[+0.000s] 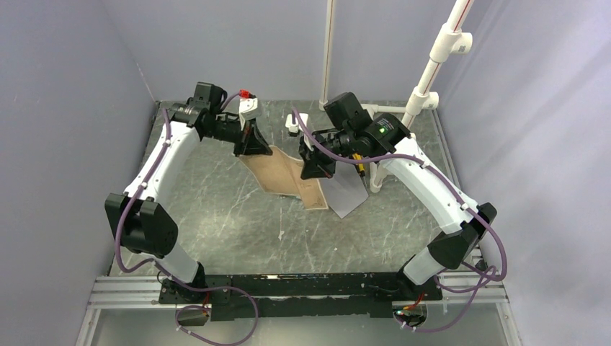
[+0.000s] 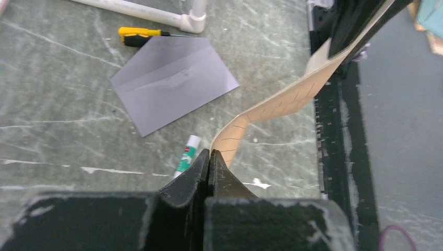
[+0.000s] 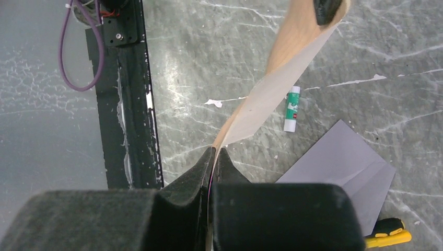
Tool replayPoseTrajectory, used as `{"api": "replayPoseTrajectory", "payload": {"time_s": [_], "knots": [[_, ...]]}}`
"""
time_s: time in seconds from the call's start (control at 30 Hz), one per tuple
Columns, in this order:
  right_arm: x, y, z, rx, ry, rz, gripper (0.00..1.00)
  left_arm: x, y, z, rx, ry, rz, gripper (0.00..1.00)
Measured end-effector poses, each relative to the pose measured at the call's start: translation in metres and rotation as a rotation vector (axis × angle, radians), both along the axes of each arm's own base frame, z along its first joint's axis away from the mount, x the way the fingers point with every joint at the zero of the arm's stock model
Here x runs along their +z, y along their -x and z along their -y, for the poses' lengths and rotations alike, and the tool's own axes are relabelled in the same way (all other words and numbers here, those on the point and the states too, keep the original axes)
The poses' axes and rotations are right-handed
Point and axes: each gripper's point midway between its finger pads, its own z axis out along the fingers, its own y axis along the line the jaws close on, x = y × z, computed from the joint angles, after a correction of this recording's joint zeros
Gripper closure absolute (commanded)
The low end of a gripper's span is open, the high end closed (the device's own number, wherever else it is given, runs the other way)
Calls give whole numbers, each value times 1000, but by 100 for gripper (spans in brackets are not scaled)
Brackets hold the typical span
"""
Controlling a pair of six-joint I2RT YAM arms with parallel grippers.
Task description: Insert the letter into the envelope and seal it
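The tan letter hangs bowed above the table, held by one end in each gripper. My left gripper is shut on its far-left end, and in the left wrist view the letter runs from the closed tips up to the other gripper. My right gripper is shut on the opposite end, and the sheet enters its closed tips edge-on. The grey envelope lies flat on the table just right of the letter, flap side up.
A green and white glue stick lies on the table beneath the letter. A yellow and black screwdriver lies beyond the envelope, by a white pipe frame. The black base rail runs along the near edge.
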Motion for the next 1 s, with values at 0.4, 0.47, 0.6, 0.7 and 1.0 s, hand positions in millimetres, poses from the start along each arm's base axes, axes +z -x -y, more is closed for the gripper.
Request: {"api": "replayPoseTrajectory", "payload": {"time_s": [0.4,0.47,0.6,0.7,1.0], "knots": [[29,15,-31,34,-166,-96,24,19,-54,-5,323,39,141,98],[36,10,-37,14,-201,-78,25,28,-52,-5,333,64,171,98],[53,-10,-41,-105,-274,1,37,44,-34,-3,282,106,207,98],[80,-24,-36,-206,-355,77,37,53,-17,1,213,139,212,98],[99,-37,-29,-305,-404,133,28,69,23,11,22,236,161,97]]}}
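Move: Just below and between the two grippers hangs the letter, held by both. Its middle is about 4 cm left, 2 cm ahead and 4 cm below the right hand, and roughly 6 cm back, 4 cm right and 3 cm below the left. The table things lie nearly 30 cm below the right hand: the glue stick about 9 cm ahead and 4 cm left, the grey envelope 12 cm ahead and 10 cm right, the screwdriver 19 cm ahead and 17 cm right. Opening wide, the right fingers let go of the letter; the hand goes left and up, then forward, ending about 10 cm higher, its tips raised some 25 degrees and turned clockwise, open over the letter. The left keeps its pinch, swings 5 cm forward, then comes back about 7 while rising nearly 7, its tips tilting up. ##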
